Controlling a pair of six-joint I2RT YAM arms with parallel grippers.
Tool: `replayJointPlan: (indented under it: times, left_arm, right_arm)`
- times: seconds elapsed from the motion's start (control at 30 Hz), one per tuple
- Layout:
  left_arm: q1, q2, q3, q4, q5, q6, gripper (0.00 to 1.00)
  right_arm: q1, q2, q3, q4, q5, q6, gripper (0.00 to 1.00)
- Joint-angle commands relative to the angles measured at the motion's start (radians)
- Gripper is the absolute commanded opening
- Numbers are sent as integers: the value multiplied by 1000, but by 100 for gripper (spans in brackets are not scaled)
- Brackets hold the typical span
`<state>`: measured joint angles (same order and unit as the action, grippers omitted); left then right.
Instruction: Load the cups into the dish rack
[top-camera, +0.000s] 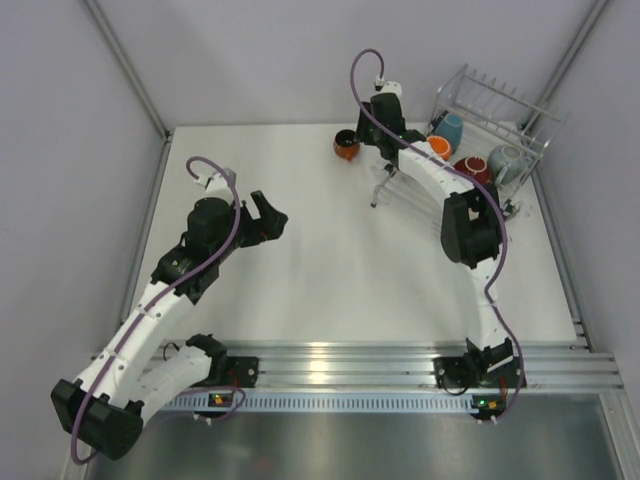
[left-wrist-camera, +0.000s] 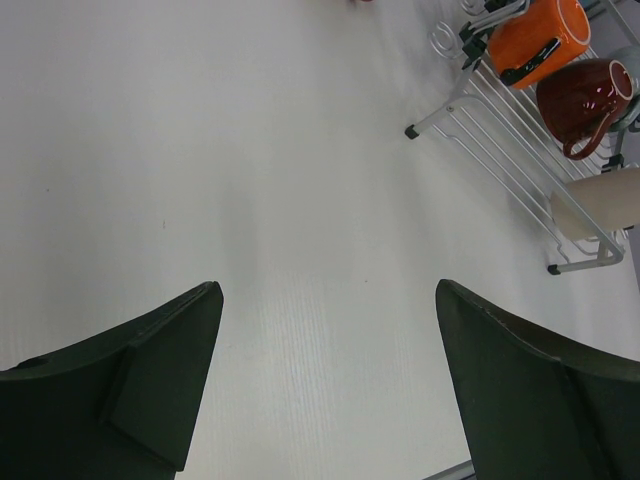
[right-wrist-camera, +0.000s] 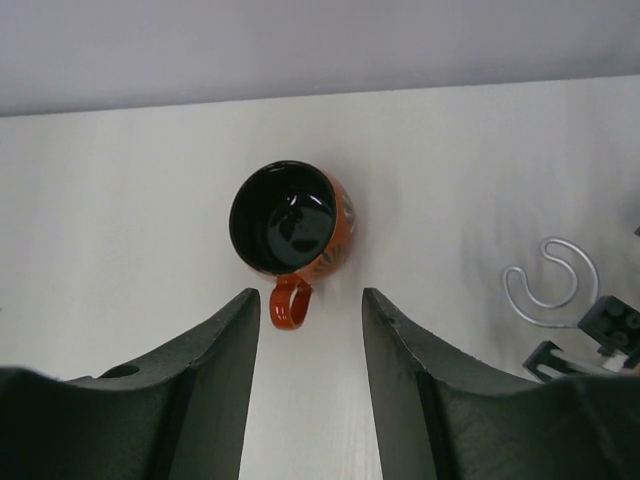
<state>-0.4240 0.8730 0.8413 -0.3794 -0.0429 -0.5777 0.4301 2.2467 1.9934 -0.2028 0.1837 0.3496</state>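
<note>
A dark-and-orange cup stands upright on the table, left of the dish rack. Its handle points at my right gripper, whose fingers stand apart just short of it with nothing between them. The handle sits close to the left fingertip. In the rack lie a light blue cup, an orange cup, a dark red mug, a grey mug and a beige tumbler. My left gripper hangs wide open over bare table.
The rack's wire base rests on feet at the table's far right, and a wire loop of it shows beside the right gripper. Grey walls close in the table at the back and both sides. A metal rail runs along the near edge.
</note>
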Motion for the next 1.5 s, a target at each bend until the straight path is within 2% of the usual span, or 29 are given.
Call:
replayJointPlan:
  times: [0.0, 0.07, 0.23, 0.3, 0.5, 1.13, 1.47]
  left_arm:
    - [2, -8, 1, -4, -12, -10, 93]
    - [4, -6, 2, -3, -14, -7, 93]
    - [2, -5, 10, -3, -20, 2, 93]
    - [4, -2, 12, -3, -18, 7, 93]
    - [2, 14, 10, -4, -22, 7, 93]
    - [4, 44, 36, -3, -23, 26, 93]
    - [2, 50, 45, -3, -22, 21, 93]
  right_arm:
    - [19, 48, 106, 91, 20, 66, 46]
    - [24, 57, 111, 98, -7, 57, 47]
    - [39, 60, 67, 131, -99, -113, 47]
    - [48, 60, 67, 99, -92, -173, 47]
    - [59, 82, 18, 95, -41, -215, 48]
    - [85, 188, 79, 80, -23, -216, 45]
    - [110, 214, 100, 94, 71, -225, 42]
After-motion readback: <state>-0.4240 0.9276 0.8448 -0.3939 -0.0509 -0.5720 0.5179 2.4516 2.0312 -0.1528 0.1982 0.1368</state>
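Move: The brown cup stands on the table some 4 cm ahead of the open right hand, 5 cm to its left and 13 cm below, handle towards the robot. In the rack, the orange cup is about 14 cm right, 4 cm back and 6 cm down; the blue cup about 17 cm right and 2 cm ahead, at a similar height. From the left hand the brown cup is roughly 34 cm ahead, 16 cm right and 20 cm down. The right hand sinks about 10 cm and shifts 5 cm left, fingers staying half open, towards the brown cup's handle. ##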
